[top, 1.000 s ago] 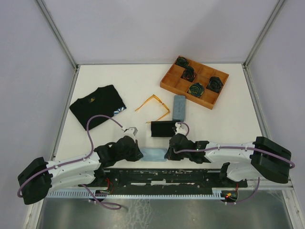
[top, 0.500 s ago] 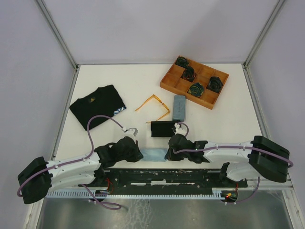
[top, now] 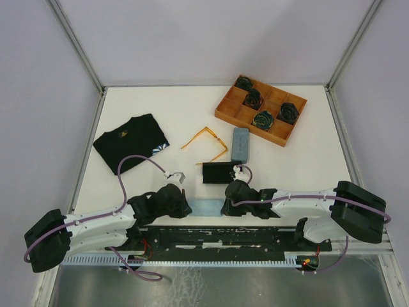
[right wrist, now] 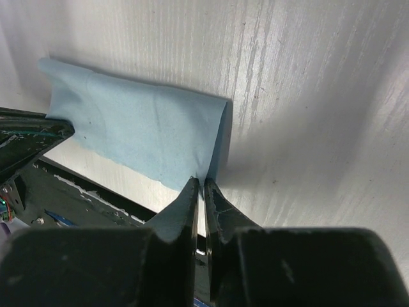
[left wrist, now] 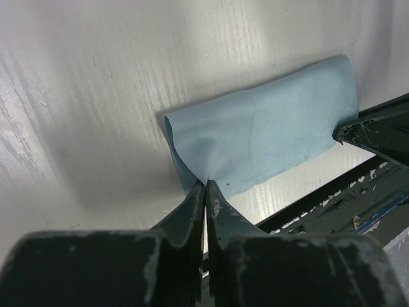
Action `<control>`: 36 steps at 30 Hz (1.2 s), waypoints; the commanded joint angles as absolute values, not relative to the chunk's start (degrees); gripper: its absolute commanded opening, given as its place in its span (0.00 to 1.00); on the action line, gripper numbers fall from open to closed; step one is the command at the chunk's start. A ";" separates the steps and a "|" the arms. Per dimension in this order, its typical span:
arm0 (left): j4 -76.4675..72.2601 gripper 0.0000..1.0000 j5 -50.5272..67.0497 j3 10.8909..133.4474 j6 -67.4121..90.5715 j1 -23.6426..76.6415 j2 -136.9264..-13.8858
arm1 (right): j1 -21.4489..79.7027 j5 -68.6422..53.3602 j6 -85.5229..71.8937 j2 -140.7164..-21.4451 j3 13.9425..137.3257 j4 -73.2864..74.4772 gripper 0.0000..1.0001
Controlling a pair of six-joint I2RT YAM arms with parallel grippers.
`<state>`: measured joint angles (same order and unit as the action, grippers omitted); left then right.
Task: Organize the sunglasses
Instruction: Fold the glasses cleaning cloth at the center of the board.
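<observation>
The orange-yellow sunglasses [top: 206,144] lie open on the white table, untouched, beside a grey-blue case [top: 240,144]. A black case [top: 219,173] sits just nearer. A folded light blue cloth [top: 206,208] lies at the near edge between both grippers. My left gripper [top: 186,208] [left wrist: 206,185] is shut on the left end of the cloth [left wrist: 268,137]. My right gripper [top: 224,208] [right wrist: 200,184] pinches the right corner of the cloth [right wrist: 140,137], with only a thin slit between its jaws.
A black folded shirt [top: 131,142] lies at the left. A wooden compartment tray [top: 231,115] holding dark rolled items stands at the back right. The dark metal base rail [top: 217,235] runs just nearer than the cloth.
Both wrists have barely moved. The cloth stays stretched between them.
</observation>
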<state>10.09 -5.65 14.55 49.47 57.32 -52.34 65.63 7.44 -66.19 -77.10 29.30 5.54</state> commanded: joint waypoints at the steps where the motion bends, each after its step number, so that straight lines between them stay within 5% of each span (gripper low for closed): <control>1: 10.29 0.13 -5.51 15.30 51.34 57.60 -52.92 | 66.01 8.96 -65.76 -76.03 31.24 6.31 0.21; 6: 14.90 0.34 -6.70 17.22 50.36 57.57 -50.13 | 66.01 12.25 -64.69 -72.41 32.23 11.68 0.37; 14: 24.01 0.53 -9.21 20.52 48.20 57.59 -45.16 | 66.05 18.41 -61.10 -66.54 33.06 18.15 0.51; 25: 20.02 0.56 -19.12 21.88 50.72 56.85 -45.45 | 66.01 20.64 -53.75 -67.09 34.88 16.14 0.55; 36: 12.02 0.56 -16.91 22.04 44.97 55.39 -52.83 | 65.19 17.42 -49.73 -75.03 38.50 13.85 0.52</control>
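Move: At the near-left corner of the folded blue cloth, the left hand has the cloth's middle about 2 cm ahead and 5 cm to its right, just below fingertip height; the black cloth lies some 13 cm ahead and 9 cm right. From the right hand, at the near-right corner, the blue cloth's middle is 2 cm ahead and 5 cm left, with the black cloth about 13 cm ahead and 1 cm left, and the grey case 22 cm ahead and 6 cm right. Opening to about half their range, both grippers let go of the near corners and lift some 2 to 3 cm while spreading outward, the right one farther, nearly 4 cm. Both then carry on forward about 3 cm over the side edges, easing back inward at the end; the right wrist tilts its fingers forward by some 15 degrees, the left less. ##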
